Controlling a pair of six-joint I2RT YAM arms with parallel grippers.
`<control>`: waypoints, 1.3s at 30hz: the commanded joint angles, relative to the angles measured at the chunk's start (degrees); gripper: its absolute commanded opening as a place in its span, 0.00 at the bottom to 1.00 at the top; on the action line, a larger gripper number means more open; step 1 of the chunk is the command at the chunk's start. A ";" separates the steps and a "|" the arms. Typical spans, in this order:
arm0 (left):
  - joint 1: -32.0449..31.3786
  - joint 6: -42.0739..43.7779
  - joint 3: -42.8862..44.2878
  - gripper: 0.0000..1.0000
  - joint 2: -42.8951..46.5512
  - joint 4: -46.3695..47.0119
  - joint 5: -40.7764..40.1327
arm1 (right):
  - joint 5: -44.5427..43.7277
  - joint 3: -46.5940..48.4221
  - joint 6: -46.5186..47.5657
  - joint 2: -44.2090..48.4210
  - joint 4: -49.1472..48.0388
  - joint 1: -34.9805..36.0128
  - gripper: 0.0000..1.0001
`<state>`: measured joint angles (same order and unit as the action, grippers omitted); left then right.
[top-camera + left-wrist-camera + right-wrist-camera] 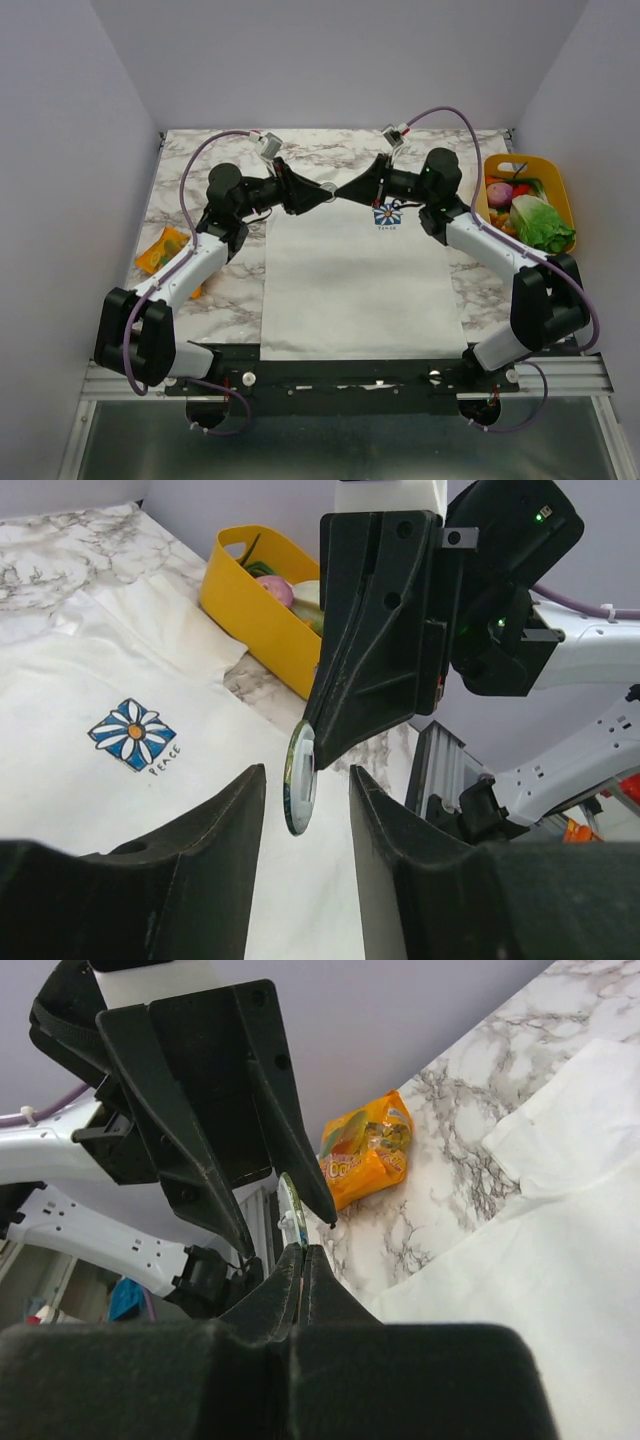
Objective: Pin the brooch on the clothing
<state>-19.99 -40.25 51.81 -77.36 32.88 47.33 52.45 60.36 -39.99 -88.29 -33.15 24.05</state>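
Note:
The clothing, a white T-shirt (350, 280) with a blue flower print (386, 215), lies flat on the marble table. Above its collar end the two grippers meet tip to tip. My right gripper (347, 192) is shut on the brooch (328, 190), a small round disc held on edge. In the left wrist view the brooch (300, 780) hangs from the right gripper's black fingers (370, 660), between my left gripper's (307, 774) open jaws, touching neither. In the right wrist view the brooch (290, 1205) sticks up from the shut right gripper (303, 1252), with the left fingers (205, 1150) spread either side of it.
A yellow basket (560, 185) of vegetables stands at the table's right edge, also seen in the left wrist view (250, 605). An orange snack bag (165, 250) lies at the left edge, beside the left arm. The metal rail with both arm bases runs along the near edge.

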 commanded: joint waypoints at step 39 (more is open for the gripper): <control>-0.58 8.17 3.74 0.00 3.62 -12.67 -3.83 | 3.90 4.33 5.88 -0.74 4.23 1.61 0.68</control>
<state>-20.01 -32.75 54.46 -75.31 21.26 44.82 55.88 62.28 -34.89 -88.40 -28.95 24.58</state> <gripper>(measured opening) 0.014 0.682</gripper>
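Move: The brooch, still pinched in the shut right fingertips, sits between the half-open left fingertips, about 2 cm to the right of the left hand point and 1 cm ahead; from the right hand it lies about 2 cm to the left, level. From the left hand, the clothing's flower print is some 14 cm ahead, 15 cm to the right and 27 cm down. The clothing's middle is about 3 cm ahead and 8 cm right, equally low. The brooch passes from right fingers to left in mid-air. The left hand lifts about 1 cm, sinks back slightly below where it began, and shuts its fingers on the brooch's edge. The right hand keeps its pinch while easing about 1 cm down and slightly back, then, once the left has closed, opens to roughly two-thirds and starts rising, its fingers still around the brooch. ##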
